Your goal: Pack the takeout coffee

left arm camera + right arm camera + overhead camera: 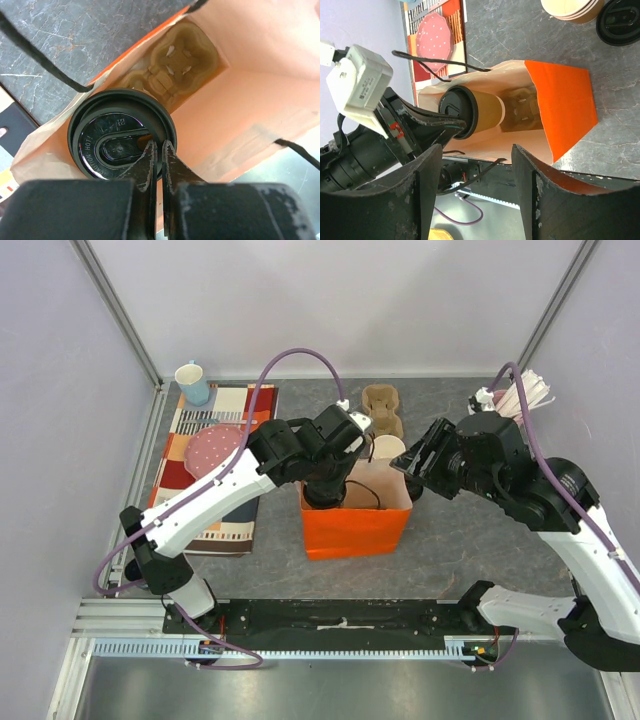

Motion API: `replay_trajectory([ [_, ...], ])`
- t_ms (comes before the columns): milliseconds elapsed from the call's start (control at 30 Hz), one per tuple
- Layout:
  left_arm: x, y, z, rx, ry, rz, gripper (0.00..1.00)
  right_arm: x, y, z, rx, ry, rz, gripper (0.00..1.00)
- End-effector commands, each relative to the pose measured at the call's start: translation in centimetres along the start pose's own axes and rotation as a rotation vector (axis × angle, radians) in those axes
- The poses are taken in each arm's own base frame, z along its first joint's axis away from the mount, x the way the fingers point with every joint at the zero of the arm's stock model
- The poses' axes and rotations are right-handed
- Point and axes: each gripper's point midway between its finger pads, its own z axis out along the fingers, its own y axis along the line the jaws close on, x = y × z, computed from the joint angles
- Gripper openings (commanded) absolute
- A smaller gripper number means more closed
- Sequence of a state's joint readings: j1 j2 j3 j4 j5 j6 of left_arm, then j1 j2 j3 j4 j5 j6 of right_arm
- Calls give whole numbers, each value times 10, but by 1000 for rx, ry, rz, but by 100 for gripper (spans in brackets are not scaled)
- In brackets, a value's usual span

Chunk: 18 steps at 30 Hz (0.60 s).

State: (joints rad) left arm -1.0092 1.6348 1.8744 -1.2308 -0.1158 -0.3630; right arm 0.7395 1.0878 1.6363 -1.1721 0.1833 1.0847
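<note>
The takeout coffee, a brown paper cup with a black lid, hangs inside the open orange paper bag. My left gripper is shut on the lid's rim and reaches down into the bag's mouth, hiding the cup in the top view. A moulded pulp cup carrier lies at the bag's bottom, below the cup. My right gripper stands open beside the bag's right top edge, with nothing between its fingers.
A stack of lidless paper cups and a second pulp carrier stand behind the bag. A loose black lid lies near the cups. At the left are a striped placemat with a pink plate and a blue mug. White sticks stand at back right.
</note>
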Motion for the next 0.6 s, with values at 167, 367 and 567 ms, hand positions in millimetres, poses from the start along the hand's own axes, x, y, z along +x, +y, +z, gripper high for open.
replay_trajectory([
  [167,0,10,19,-103,-37,-220,2,-1,-15,-11,30,-21,3,66],
  [367,13,17,36,-160,-22,-231,2,4,-17,-8,38,-3,-14,67],
  [567,21,15,48,-143,-21,-242,2,4,-20,-13,27,-8,-7,67],
])
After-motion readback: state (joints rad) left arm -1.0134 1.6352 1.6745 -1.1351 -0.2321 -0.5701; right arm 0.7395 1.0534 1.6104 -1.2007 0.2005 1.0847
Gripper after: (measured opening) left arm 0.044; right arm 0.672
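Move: Down in the paper bag, the left hand's goal is the left well of the cup carrier, about 4 cm ahead of that hand, 1 cm to its left and 15 cm below. The carrier's empty right well is level with it and some 8 cm to its right. Outside, the stacked cups stand about 17 cm ahead and 9 cm right of the left hand. From the right hand, the left well lies about 5 cm ahead, 13 cm left and 25 cm below. Lowering the lidded coffee cup almost straight down inside the bag towards the carrier's left well, the left hand sinks about 5 cm, edging only slightly forward and left. The shut fingers keep their pinch on the rim of the black lid, while the wrist turns some 15 degrees counter-clockwise. ##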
